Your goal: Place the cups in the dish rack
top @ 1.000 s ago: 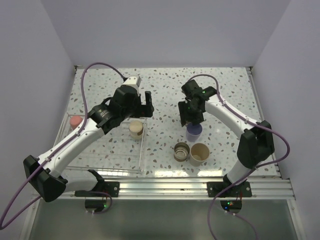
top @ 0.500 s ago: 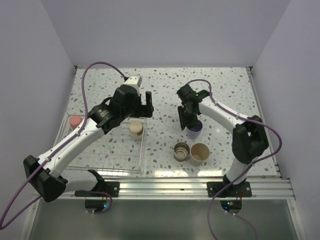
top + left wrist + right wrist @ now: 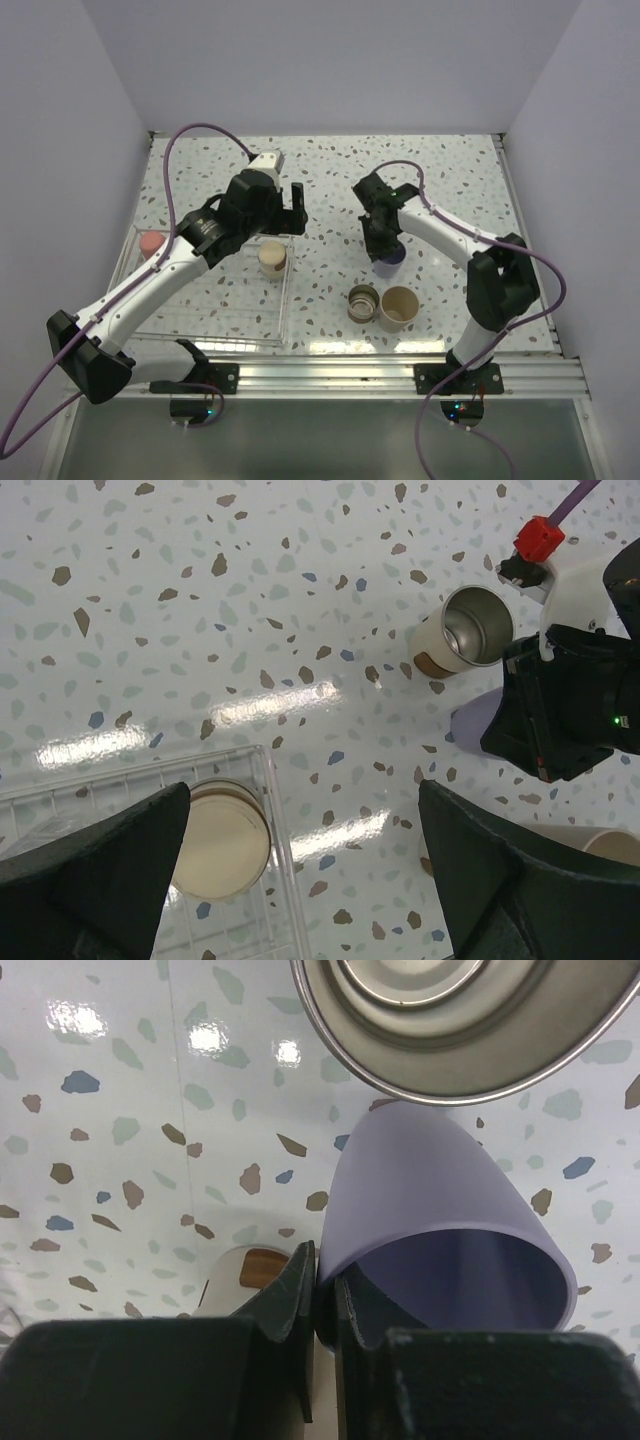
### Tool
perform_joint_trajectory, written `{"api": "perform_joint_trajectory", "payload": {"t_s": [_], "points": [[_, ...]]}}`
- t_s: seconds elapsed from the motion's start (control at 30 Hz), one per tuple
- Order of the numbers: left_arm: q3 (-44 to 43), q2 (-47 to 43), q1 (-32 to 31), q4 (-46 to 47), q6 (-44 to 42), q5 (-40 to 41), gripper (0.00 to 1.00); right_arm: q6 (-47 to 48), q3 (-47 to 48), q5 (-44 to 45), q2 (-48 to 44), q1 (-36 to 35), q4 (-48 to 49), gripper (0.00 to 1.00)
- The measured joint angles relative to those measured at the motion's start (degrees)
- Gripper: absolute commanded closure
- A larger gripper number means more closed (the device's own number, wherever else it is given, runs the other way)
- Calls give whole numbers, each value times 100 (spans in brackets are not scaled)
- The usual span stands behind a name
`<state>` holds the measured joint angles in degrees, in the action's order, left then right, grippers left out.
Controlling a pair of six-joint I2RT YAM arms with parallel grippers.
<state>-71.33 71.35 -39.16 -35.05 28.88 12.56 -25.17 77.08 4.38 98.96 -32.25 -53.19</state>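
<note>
My right gripper (image 3: 381,243) (image 3: 325,1295) is shut on the rim of the lavender cup (image 3: 391,256) (image 3: 440,1225), one finger inside its wall and one outside, and the cup leans over. Near it on the table stand a metallic cup (image 3: 363,302) (image 3: 450,1020) and a cream-beige cup (image 3: 398,307). The clear dish rack (image 3: 215,315) (image 3: 285,860) holds a cream cup (image 3: 272,258) (image 3: 220,838) at its right end and a coral cup (image 3: 151,243) at its far left. My left gripper (image 3: 285,207) (image 3: 305,800) hovers open above the rack's right edge, holding nothing.
The left wrist view also shows a metal-lined cup with a tan band (image 3: 465,635) and the black right gripper body (image 3: 565,705) over the lavender cup (image 3: 478,720). White walls enclose the speckled table (image 3: 330,170) on three sides.
The right gripper's jaws have closed on the lavender cup's rim and moved slightly down, tipping the cup. The left arm has not moved.
</note>
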Motion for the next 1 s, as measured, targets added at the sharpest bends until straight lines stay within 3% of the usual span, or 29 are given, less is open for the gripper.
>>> {"api": "perform_joint_trajectory", "payload": {"t_s": [0.37,0.6,0.87,1.0], "points": [[-212,92,0,4,-4,4,0,-24,-11,520,-516,-33,-446,100],[-590,98,2,-15,-74,-76,0,107,944,754,-1204,-31,-1005,100],[-673,-164,68,407,-76,-697,0,2,2487,-260,-1504,-31,-1191,100],[-437,-688,531,828,125,-1338,0,-304,2747,-1331,-1537,-22,-901,100]]}}
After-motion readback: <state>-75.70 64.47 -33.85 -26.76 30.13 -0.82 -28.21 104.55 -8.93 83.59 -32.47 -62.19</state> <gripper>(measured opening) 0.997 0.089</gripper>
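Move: The right hand, its fingers already shut on the purple cup's wall, has the open left gripper it is bringing the cup to about 20 cm to its left, level ahead and 16 cm higher. The far steel cup stands some 8 cm ahead and 2 cm right, the near steel cup 10 cm back and 3 cm left, both about 5 cm lower. From the left hand the purple cup is about 23 cm right, 1 cm back and 20 cm down. Keeping its pinch on the purple cup's wall, the right hand lifts it steeply off the table by about 24 cm, drifting a little right at first, then swinging left towards the left gripper while its fingers tip forward and left. The left hand, still empty and wide open, rises about 10 cm and tips its fingers up and to the right. ##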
